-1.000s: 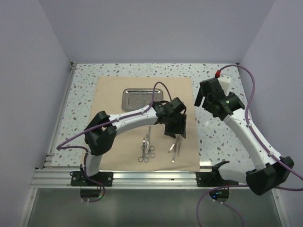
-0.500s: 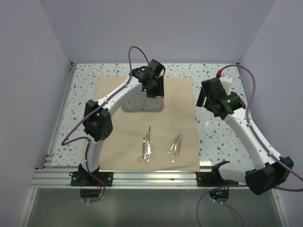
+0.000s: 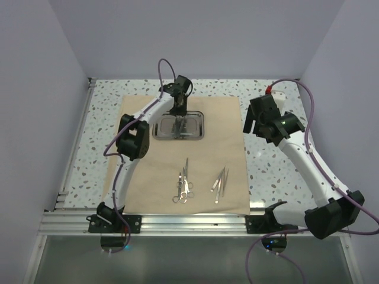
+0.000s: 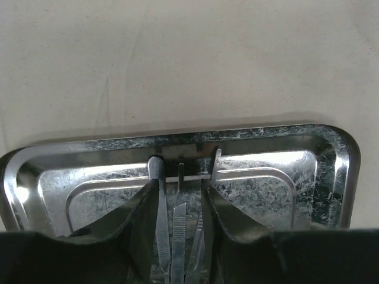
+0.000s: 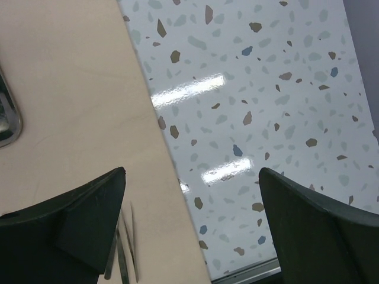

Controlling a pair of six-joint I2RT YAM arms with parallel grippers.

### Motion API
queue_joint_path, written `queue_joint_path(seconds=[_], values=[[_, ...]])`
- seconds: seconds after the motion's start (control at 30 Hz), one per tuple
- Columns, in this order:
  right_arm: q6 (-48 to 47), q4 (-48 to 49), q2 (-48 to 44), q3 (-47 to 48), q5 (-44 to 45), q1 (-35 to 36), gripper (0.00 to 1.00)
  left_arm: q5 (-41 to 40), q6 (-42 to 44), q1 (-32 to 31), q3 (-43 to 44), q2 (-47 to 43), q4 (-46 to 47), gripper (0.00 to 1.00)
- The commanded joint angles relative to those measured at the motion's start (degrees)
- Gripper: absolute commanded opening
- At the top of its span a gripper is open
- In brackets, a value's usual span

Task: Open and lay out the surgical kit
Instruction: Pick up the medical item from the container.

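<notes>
The tan cloth (image 3: 154, 171) lies spread flat on the table. The steel tray (image 3: 196, 132) sits at its far middle. My left gripper (image 3: 177, 120) is down in the tray. In the left wrist view my left gripper (image 4: 179, 180) is part open around thin silver instrument handles (image 4: 177, 216) lying in the tray (image 4: 331, 145). Ring-handled scissors and forceps (image 3: 183, 188) and tweezers (image 3: 219, 182) lie on the cloth's near part. My right gripper (image 3: 256, 124) is open and empty above the cloth's right edge (image 5: 71, 89); the right wrist view shows my right gripper (image 5: 192, 171) wide open beside the tweezers (image 5: 125, 251).
A small white object (image 3: 281, 100) stands at the back right, behind the right arm. Speckled tabletop (image 5: 266, 89) lies right of the cloth. The enclosure walls bound the table on three sides, and a metal rail (image 3: 177, 220) runs along the near edge.
My left arm swung from above the tweezers at the cloth's near right to the far tray and lowered into it. My right gripper shifted slightly.
</notes>
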Motion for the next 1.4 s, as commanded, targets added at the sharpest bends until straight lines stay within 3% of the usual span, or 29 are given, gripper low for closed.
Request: queue_joint_path(seconds=[0.0,0.5,0.83,1.0,1.23,1.3,1.37], values=[[-2.48,1.21,2.95,2.78,-0.96,-0.22,0.98,1.38,3.75,-0.17,3.69,0.18,6.85,0.38],[-3.46,2.26,7.97,4.98,-1.05,-0.31,0.98,3.67,3.57,-0.09,5.19,6.60,9.05,0.38],[-3.54,2.97,9.55,4.45,-0.44,-1.45,0.99,0.33,2.78,-0.17,-4.03,3.18,5.28,0.21],[-3.37,3.58,10.16,3.92,-1.14,-1.98,0.99,-0.73,2.08,-0.35,-9.57,0.10,4.92,0.20],[-2.93,3.85,11.13,4.36,-2.72,-2.24,0.98,1.29,2.25,-0.88,-8.62,1.32,4.92,0.21],[-2.84,3.85,11.31,4.54,-3.16,-2.24,0.99,1.73,2.17,-0.79,-5.90,3.17,3.87,0.18],[-2.75,3.76,11.31,4.71,-3.34,-2.24,0.98,2.61,2.16,-0.61,-4.05,6.06,3.16,0.08]])
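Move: The medical item, the rightmost of three slim instruments in the steel container, has its middle about 4 cm back, 1 cm right and 3 cm below the left hand. The middle instrument is 4 cm back on the hand's centre line, and the left instrument is about 4 cm back and 1 cm left, both 3 cm down. From the idle right hand, the item is about 17 cm ahead, 28 cm left and 22 cm below. The left fingers end up pinching the medical item near its far end. To get there the hand edges some 3 cm forward and 3 cm to the right inside the container's far rim, sinks about 2 cm, then draws back and left by about 2 cm each way while closing. Meanwhile the right hand, wide open, drifts down about 4 cm and forward over the bare table beside the cloth. ##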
